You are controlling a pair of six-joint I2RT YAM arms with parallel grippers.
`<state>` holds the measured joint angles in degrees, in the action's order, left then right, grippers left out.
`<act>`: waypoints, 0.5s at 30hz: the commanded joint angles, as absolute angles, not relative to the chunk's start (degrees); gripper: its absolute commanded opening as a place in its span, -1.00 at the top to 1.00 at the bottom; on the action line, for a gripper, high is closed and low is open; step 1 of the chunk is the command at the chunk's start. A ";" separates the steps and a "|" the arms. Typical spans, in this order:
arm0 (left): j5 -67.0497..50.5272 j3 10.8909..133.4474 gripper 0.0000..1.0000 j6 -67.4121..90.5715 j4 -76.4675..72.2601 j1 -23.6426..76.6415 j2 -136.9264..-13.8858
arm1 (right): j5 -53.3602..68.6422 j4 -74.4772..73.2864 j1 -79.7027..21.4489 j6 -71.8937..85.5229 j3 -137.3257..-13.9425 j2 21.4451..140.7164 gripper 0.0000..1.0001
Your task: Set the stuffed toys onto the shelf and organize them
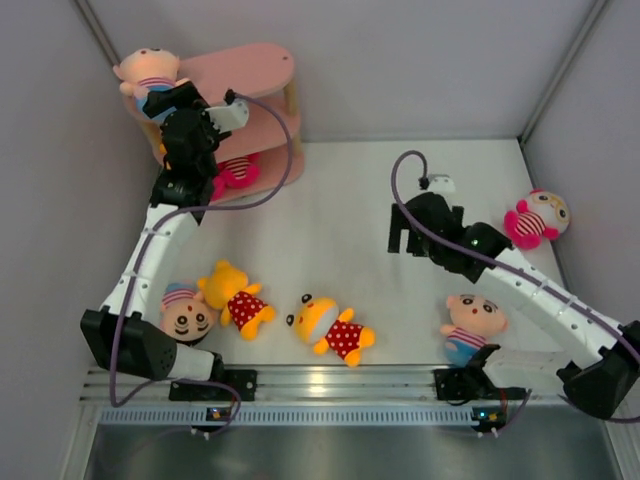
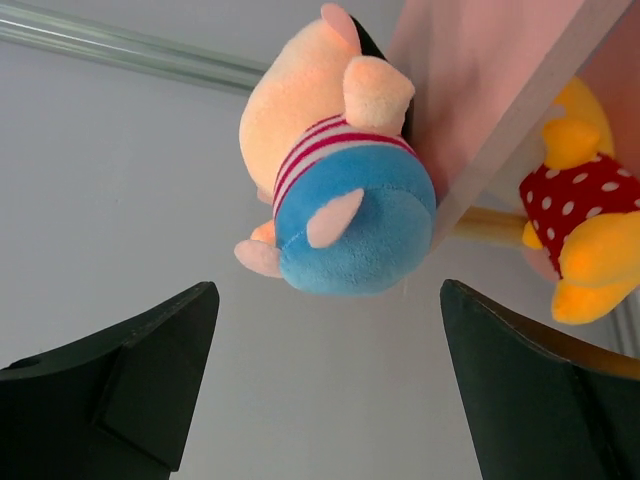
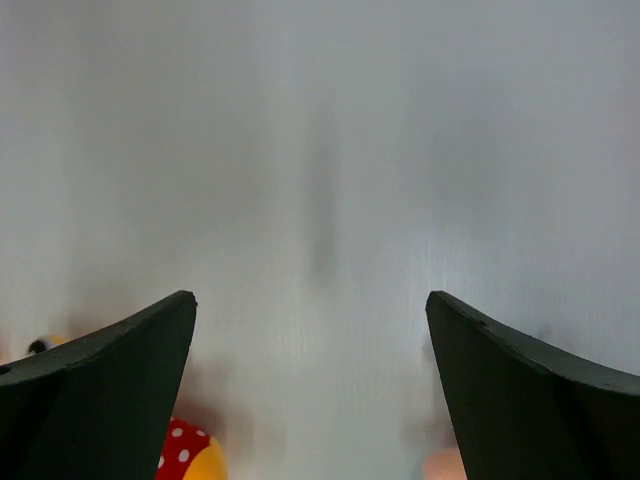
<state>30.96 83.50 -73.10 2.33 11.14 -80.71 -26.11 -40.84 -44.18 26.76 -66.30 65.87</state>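
Note:
The pink shelf (image 1: pixel 255 70) stands at the back left. A boy toy in a striped shirt and blue shorts (image 1: pixel 148 72) lies at the left end of its top board. My left gripper (image 1: pixel 170 102) hovers just in front of it, open. In the left wrist view the boy toy (image 2: pixel 340 180) lies past the spread fingertips of the left gripper (image 2: pixel 330 300), free of them. A yellow bear (image 2: pixel 585 220) sits on a lower tier and a pink doll (image 1: pixel 236 172) on the bottom one. My right gripper (image 1: pixel 405 235) is open over bare table, and nothing lies between its fingers (image 3: pixel 310 310).
On the table lie a boy toy (image 1: pixel 186 312), two yellow bears (image 1: pixel 236 298) (image 1: pixel 332 328), another boy toy (image 1: pixel 472 325) and a pink doll (image 1: pixel 537 218) by the right wall. Grey walls close in the left, back and right sides.

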 commanded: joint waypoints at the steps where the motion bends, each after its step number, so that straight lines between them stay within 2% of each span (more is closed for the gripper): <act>1: 25.24 83.67 -0.96 -62.68 3.51 11.43 -77.52 | -35.67 -67.48 -38.59 52.45 -63.82 65.66 -0.99; 6: 17.32 80.51 -0.96 -52.84 7.46 11.43 -72.16 | -38.14 -74.96 -37.36 70.36 -55.57 58.02 -0.99; 10: 14.51 80.68 -0.96 -45.89 13.77 11.51 -69.70 | -37.62 -77.94 -36.65 78.29 -51.77 52.04 -0.99; 15: 7.14 79.46 -0.96 -37.54 21.34 11.51 -64.26 | -38.58 -84.29 -36.39 90.61 -46.51 55.27 -0.99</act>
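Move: The striped doll at the table's near right edge lies about 13 cm back, 16 cm to the right and 18 cm below the right hand. The yellow tiger is about 13 cm back and 19 cm left of that hand, at the doll's height. From the left hand the same striped doll is roughly 30 cm back, 69 cm right and 38 cm lower; the shelf-top doll sits 10 cm ahead, 5 cm left, level with it. Right hand, open, sweeps 20 cm right, back and down to the striped doll, turning clockwise; left backs off rightward. ##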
